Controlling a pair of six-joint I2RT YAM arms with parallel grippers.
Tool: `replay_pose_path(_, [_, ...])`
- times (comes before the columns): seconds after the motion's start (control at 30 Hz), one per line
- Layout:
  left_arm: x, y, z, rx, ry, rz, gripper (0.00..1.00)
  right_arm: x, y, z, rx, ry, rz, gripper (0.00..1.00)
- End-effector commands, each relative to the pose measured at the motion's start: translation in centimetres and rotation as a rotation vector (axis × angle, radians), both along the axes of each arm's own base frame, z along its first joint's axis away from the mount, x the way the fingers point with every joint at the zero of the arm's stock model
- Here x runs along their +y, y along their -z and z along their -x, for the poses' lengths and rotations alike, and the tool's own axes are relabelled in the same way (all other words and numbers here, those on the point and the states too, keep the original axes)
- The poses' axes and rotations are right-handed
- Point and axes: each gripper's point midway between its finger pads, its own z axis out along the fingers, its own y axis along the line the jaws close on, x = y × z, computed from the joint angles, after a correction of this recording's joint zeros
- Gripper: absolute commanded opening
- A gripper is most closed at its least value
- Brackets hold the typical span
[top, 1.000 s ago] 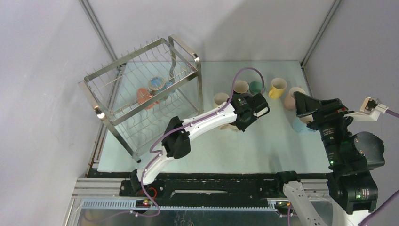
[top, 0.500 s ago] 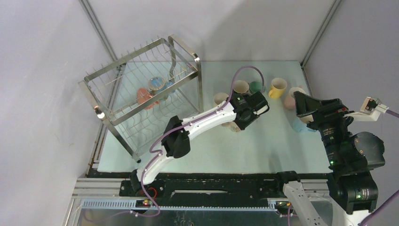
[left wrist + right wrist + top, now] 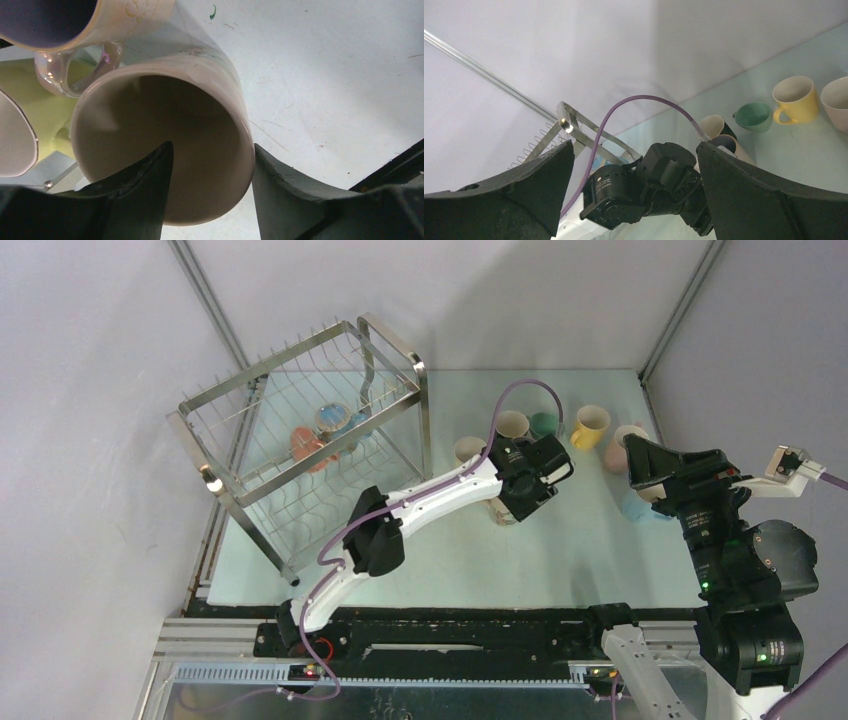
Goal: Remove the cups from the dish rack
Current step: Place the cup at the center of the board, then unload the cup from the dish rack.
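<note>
My left gripper (image 3: 522, 496) hangs over a beige cup (image 3: 503, 510) standing upright on the table among other cups. In the left wrist view the left gripper (image 3: 212, 150) is open: one finger (image 3: 145, 185) is inside the beige cup (image 3: 200, 75), the other (image 3: 285, 190) just outside its rim, neither squeezing the wall. The dish rack (image 3: 300, 440) stands at the far left with an orange-red cup (image 3: 305, 448) and a light blue cup (image 3: 332, 418) inside. My right gripper (image 3: 645, 458) is raised at the right, open and holding nothing; its wrist view shows the right gripper (image 3: 634, 150) facing the left arm.
Cups stand in a loose row at the back of the table: beige (image 3: 468, 450), cream (image 3: 512, 425), green (image 3: 543, 424), yellow (image 3: 589, 427), pink (image 3: 625, 440), and a light blue one (image 3: 640, 508) under the right arm. A dark-lined cup (image 3: 50, 20) almost touches the beige one.
The left gripper's jaws have spread apart, letting go of the beige cup's wall. The left wrist shifted slightly. The right arm has not moved.
</note>
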Motion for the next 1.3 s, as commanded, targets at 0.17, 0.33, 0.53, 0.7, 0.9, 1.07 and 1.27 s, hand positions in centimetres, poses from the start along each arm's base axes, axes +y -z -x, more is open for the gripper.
replay_pose_path(0.17, [-1.4,-8.1,0.0,-0.069,0.029,0.194,0.74,0.1,-0.3,-0.4,-0.007,-0.005,0.002,1.0])
replay_pose_path(0.33, [-1.4,-11.2,0.2,-0.093,0.029,0.267,0.81,0.1,-0.2,-0.5,-0.004,-0.005,0.004,1.0])
replay_pose_path(0.53, [-0.8,-15.9,0.6,-0.136,0.019,0.368,1.0,0.1,-0.2,-0.5,-0.005,-0.004,0.005,1.0])
replay_pose_path(0.7, [0.3,-19.5,1.1,-0.174,0.002,0.435,1.0,0.7,0.1,-0.6,0.009,-0.038,0.012,1.0])
replay_pose_path(0.9, [2.5,-23.9,1.9,-0.222,-0.02,0.516,1.0,1.0,0.8,-0.9,0.024,-0.051,0.021,1.0])
replay_pose_path(1.07, [5.0,-26.9,2.9,-0.258,-0.042,0.565,1.0,1.3,1.7,-1.4,0.045,-0.067,0.028,1.0])
replay_pose_path(1.27, [8.9,-30.6,3.8,-0.323,-0.101,0.628,1.0,2.6,3.3,-2.4,0.082,-0.143,0.039,1.0])
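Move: The beige-pink cup I have just set down stands upright with its rim between my left fingertips, its middle about 2 cm ahead of my left hand, 3 cm left and 5 cm below. The purple-lined cup is some 9 cm straight ahead, the light green cup 10 cm ahead and 12 cm left, the black cup 15 cm ahead and 4 cm left. From my right hand the beige-pink cup is roughly 12 cm ahead, 16 cm left and 41 cm below. I finish spreading my left fingers, already loosened around the cup's wall, to wide open and draw them up out of the cup, slowly, then fast, about 27 cm in all. Higher up I veer left and slightly back, tilting so the fingers swing some 35 degrees towards my right and forward. My open right hand late on begins easing down, with a little forward and left. ##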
